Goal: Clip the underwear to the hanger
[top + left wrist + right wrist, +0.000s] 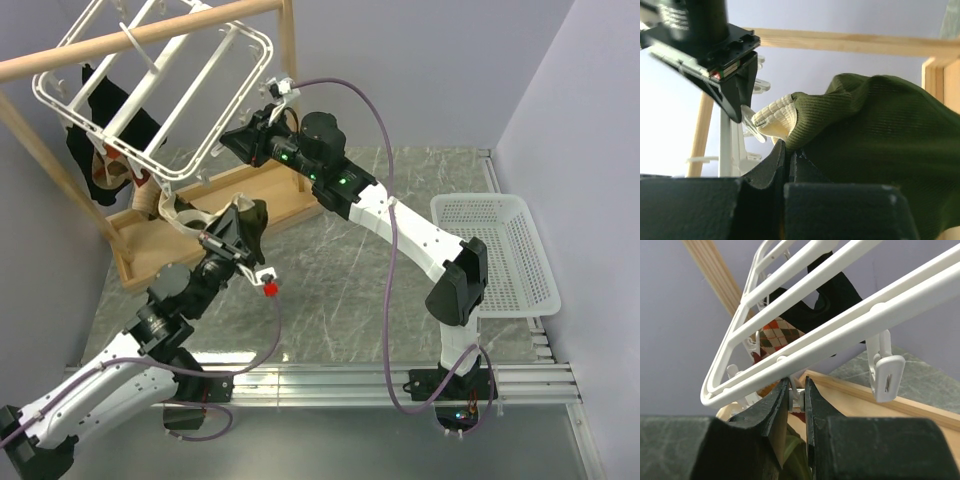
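Note:
The hanger is a white frame that hangs tilted from the wooden rail. My right gripper is shut on one small white clip under the frame's near bar; from above, the right gripper sits at the frame's lower edge. The left gripper is shut on the olive-green underwear, just below its cream band. That band is held up a little below the pinched clip. From above, the left gripper is under the frame, and the underwear's cream band and part of its olive-green body show.
A black garment with tan-red patches hangs from the frame's far side. The wooden stand's base lies below it. A free clip dangles from the near bar. A white mesh basket stands at the right.

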Robot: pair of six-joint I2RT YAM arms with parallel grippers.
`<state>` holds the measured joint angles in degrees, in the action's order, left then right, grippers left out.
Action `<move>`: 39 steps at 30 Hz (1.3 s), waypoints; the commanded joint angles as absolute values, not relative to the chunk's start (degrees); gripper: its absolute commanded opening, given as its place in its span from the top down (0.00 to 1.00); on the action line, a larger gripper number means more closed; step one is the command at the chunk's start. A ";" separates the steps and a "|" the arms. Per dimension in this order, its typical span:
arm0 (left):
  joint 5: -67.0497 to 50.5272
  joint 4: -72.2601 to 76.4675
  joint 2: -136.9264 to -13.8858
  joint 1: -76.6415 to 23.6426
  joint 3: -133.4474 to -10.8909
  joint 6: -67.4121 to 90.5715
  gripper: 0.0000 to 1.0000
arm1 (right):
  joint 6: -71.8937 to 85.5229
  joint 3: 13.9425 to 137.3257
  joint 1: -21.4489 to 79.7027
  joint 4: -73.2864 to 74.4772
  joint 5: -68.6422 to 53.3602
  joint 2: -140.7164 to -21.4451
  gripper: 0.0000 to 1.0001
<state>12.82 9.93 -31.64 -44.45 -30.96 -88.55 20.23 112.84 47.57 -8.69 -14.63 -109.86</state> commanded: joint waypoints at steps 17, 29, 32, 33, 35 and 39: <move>8.18 2.37 -43.24 -33.49 -39.63 -109.25 1.00 | 1.76 119.96 45.18 3.51 -21.18 -108.63 1.00; 3.25 8.60 -52.28 -26.19 -46.23 -113.38 1.00 | -4.13 129.46 43.95 13.27 -23.99 -112.32 1.00; 2.90 13.42 -54.13 -25.84 -46.23 -113.55 1.00 | -3.00 129.55 43.59 13.62 -24.69 -113.03 1.00; 2.81 14.32 -54.49 -25.49 -45.88 -113.82 1.00 | -2.81 129.90 43.42 13.88 -25.13 -113.38 1.00; 2.46 15.72 -55.19 -25.23 -45.79 -114.26 1.00 | -2.38 130.25 43.51 14.50 -25.49 -113.82 1.00; 1.59 17.31 -55.98 -24.61 -46.14 -114.52 1.00 | -2.72 131.22 43.42 15.73 -25.66 -114.69 1.00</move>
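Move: The clip that the waistband corner in the left hand is meant for sits in the right hand's fingers, right at its hand point. From the left hand it is about 12 cm ahead, 2 cm left and 9 cm higher. The corner clip, where the waistband's other end hangs, is some 4 cm ahead and 13 cm left of the left hand, also 9 cm up. The next free clip stands about 7 cm farther out and 4 cm right of the held clip. The underwear's waistband corner, still pinched in the left hand, is carried forward about 10.5 cm towards the held clip, dipping some 3 cm before rising again and drifting slightly left, while the wrist rolls its left side up nearly 30 degrees. The right hand keeps its grip on the clip, shifting about 2 cm right, rising 3 cm and sinking back as it tilts. ##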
